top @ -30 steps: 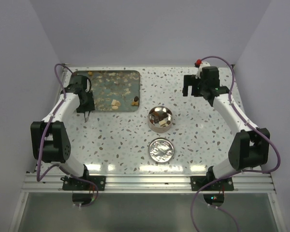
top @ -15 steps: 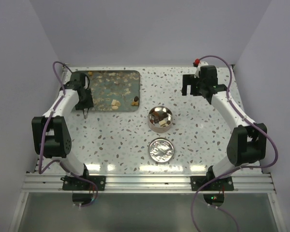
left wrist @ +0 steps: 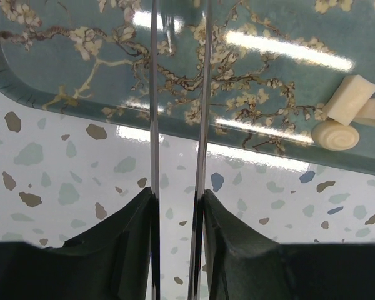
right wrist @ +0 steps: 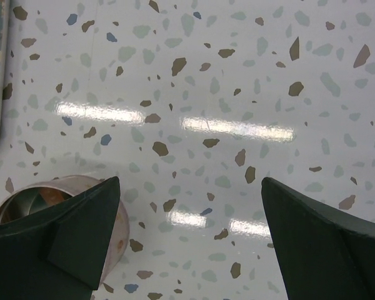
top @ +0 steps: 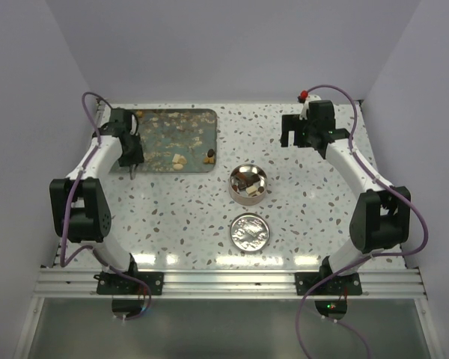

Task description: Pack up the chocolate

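Observation:
Pale chocolate [top: 179, 160] and a dark piece [top: 209, 155] lie near the front edge of the flowered teal tray [top: 165, 134]. The round metal tin [top: 248, 184] holds several dark and pale lumps. My left gripper [top: 132, 170] hangs over the tray's near-left corner. Its long thin metal blades [left wrist: 178, 94] stand a narrow gap apart with nothing between them. Three pale pieces [left wrist: 350, 99] lie on the tray [left wrist: 62, 56] well to the right of the blades. My right gripper [top: 292, 138] is wide open and empty [right wrist: 190, 187] at the far right, with the tin [right wrist: 25, 194] at its left.
The tin's round lid [top: 250, 232] lies flat on the speckled table in front of the tin. Printed tan blossoms are scattered over the tray. Purple walls close in the table on both sides and at the back.
My left gripper has drifted a little farther back and left along the tray's left front corner, and its blades have drawn closer together. The right arm has barely shifted.

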### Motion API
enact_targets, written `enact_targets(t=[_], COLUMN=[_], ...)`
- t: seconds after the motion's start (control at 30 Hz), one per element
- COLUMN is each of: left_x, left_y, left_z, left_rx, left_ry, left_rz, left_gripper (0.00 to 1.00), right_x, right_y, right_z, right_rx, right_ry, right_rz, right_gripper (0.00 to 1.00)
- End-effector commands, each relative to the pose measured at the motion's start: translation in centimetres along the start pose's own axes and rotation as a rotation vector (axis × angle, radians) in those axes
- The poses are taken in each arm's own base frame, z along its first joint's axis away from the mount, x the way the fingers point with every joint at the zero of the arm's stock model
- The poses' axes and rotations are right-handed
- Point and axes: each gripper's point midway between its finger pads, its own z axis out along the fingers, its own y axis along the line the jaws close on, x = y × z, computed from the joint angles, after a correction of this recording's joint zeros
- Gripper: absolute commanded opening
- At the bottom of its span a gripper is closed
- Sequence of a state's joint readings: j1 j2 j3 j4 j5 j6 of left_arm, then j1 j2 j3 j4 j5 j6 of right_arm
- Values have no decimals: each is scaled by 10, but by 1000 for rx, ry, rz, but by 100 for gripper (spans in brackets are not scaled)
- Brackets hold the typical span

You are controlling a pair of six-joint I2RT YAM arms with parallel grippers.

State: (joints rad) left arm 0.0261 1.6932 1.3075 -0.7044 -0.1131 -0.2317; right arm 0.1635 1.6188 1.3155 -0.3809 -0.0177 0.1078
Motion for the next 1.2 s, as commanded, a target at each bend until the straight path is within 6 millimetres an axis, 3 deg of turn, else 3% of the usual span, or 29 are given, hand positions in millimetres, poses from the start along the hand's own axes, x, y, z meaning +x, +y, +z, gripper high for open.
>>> enact_targets(t=[0.0,0.23,0.57,0.67,0.87,0.97,1.17], left_x=[-27,-45,-35,-30,-9,4,22], left_y=[-6,-13,-16,-28,-79,-116,-158], left_z=[-15,-40,-52,-56,-62,-72,-97], left_rx=[47,101,128,167,249,324,415], left_ry=[-66,-122,-126,-127,-108,-112,-124], left_rz=[5,24,35,57,174,234,305], left_gripper=[27,25,26,26,26,26,26], right_x=[-23,-23,-24,-25,-25,-25,-27], right_y=[4,4,6,6,6,6,5], right_z=[-3,-4,-6,-7,-7,-7,-10], right_rx=[-13,-12,-22,-25,-22,-21,-19], right_ry=[-56,-57,-62,-67,-65,-66,-70], right_rz=[-5,-5,-2,-1,2,2,2], right_gripper=[98,98,98,98,98,98,98])
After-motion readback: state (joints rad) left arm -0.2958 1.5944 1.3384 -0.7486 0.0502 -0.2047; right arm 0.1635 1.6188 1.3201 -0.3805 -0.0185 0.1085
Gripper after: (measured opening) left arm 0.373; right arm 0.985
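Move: The left hand, gripping the tongs, has the round tin about 38 cm to its right and 6 cm back, some 8 cm lower. The pale chocolates lie roughly 15 cm to its right and 2 cm ahead, the dark chocolate about 26 cm right and 4 cm ahead; the lid is about 39 cm right and 20 cm back. From the right hand, the tin lies some 15 cm left, 11 cm back and 15 cm below. Keeping the tongs squeezed, the left hand rises about 4 cm, then swings 15 cm right towards the tin, turning clockwise. ##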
